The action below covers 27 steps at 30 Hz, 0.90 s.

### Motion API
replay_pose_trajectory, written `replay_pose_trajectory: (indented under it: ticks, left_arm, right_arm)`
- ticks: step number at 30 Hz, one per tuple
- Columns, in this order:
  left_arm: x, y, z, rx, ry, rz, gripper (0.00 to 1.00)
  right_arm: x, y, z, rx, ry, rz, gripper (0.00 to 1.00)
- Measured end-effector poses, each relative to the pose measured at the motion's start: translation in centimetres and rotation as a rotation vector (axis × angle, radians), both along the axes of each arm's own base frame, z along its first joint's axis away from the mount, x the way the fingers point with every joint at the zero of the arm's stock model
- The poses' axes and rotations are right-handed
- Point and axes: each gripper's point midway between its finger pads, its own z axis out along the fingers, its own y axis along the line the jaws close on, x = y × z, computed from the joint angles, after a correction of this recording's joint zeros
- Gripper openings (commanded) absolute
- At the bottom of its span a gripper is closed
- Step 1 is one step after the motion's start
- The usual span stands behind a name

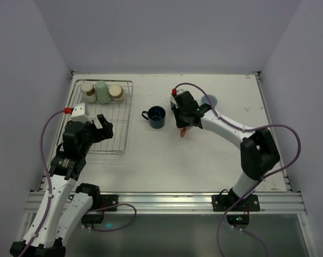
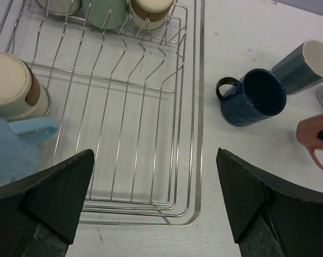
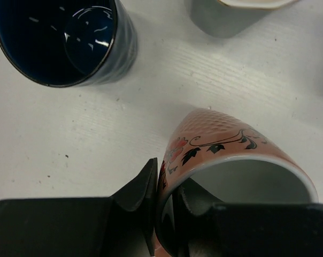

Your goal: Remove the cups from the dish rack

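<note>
The wire dish rack (image 1: 117, 134) lies at the table's left. Three cups stand at its far end: beige (image 1: 88, 91), mint green (image 1: 102, 92) and beige-and-brown (image 1: 116, 92). My left gripper (image 2: 155, 156) hangs open over the rack's (image 2: 200, 107) near right corner, holding nothing. Beside its left finger are a beige cup (image 2: 12, 85) and a light blue mug (image 2: 12, 152). On the table stand a navy mug (image 1: 156, 116) and a grey-green tumbler (image 2: 306, 64). My right gripper (image 3: 167, 179) is shut on the rim of a tilted salmon-pink cup (image 3: 225, 144) just above the table.
A small grey-blue object (image 1: 209, 100) sits behind the right arm, near the tumbler (image 3: 225, 16). The navy mug (image 3: 60, 40) stands close to the left of the held cup. White walls close in the table on three sides.
</note>
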Motion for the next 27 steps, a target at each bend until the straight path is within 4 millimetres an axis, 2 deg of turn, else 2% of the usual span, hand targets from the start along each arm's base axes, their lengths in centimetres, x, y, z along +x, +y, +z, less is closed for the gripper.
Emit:
replay_pose_trajectory:
  ticks: [6,11,12,13,14,16,18,19,20,23,27]
  left_arm:
    - [0.0,0.6,-1.8,0.021,0.05,0.033,1.0]
    - [0.0,1.9,-2.0,0.031,0.058,0.118,1.0]
    - [0.0,2.2,-2.1,0.029,0.06,0.135,1.0]
    - [0.0,2.4,-2.1,0.021,0.062,0.154,1.0]
    - [0.0,2.5,-2.1,0.018,0.064,0.167,1.0]
    - [0.0,2.9,-2.2,0.01,0.065,0.204,1.0]
    - [0.0,3.5,-2.3,0.008,0.071,0.245,1.0]
    - [0.0,3.8,-2.3,0.009,0.074,0.268,1.0]
    - [0.0,4.2,-2.3,0.01,0.078,0.293,1.0]
    - [-0.3,5.6,-2.4,0.021,0.083,0.375,1.0]
    - [-0.5,7.8,-2.5,0.049,0.096,0.486,1.0]
  right_arm:
    - [1.7,2.3,-1.4,-0.044,-0.008,0.032,0.0]
    - [1.8,2.9,-3.2,-0.081,0.014,0.044,0.09]
    - [1.8,2.9,-3.5,-0.087,0.018,0.044,0.14]
    - [1.9,2.9,-3.5,-0.087,0.017,0.044,0.25]
    - [1.9,2.9,-3.4,-0.088,0.015,0.042,0.3]
    - [2.2,3.0,-3.1,-0.088,0.005,0.043,0.41]
    - [2.5,3.3,-2.8,-0.081,-0.011,0.048,0.47]
    - [2.6,3.3,-2.6,-0.079,-0.016,0.051,0.54]
    - [2.6,3.4,-2.5,-0.076,-0.018,0.05,0.65]
    - [2.5,3.5,-1.9,-0.061,-0.024,0.058,0.82]
    - [1.8,3.8,-0.1,-0.01,-0.048,0.078,0.89]
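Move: The right hand holds the pink cup by its wall; the bare spot for it is about 11 cm below, 3 cm ahead and 1 cm left. From that hand the navy mug stands some 7 cm ahead and 10 cm left, the grey mug some 15 cm straight ahead. For the empty left hand, the light blue cup in the rack lies about 9 cm ahead, 18 cm left and 17 cm below, with the beige cup 7 cm beyond and 2 cm right of it. The pink cup is set on the table and let go: the right hand carries it about 3 cm left, 2 cm forward and 3.5 cm down, beside the navy mug, then spreads its fingers wide and lifts over 3 cm. Meanwhile the open left hand sinks 2 cm, then swings about 8 cm left towards the light blue cup, turning nearly 30 degrees counter-clockwise. ##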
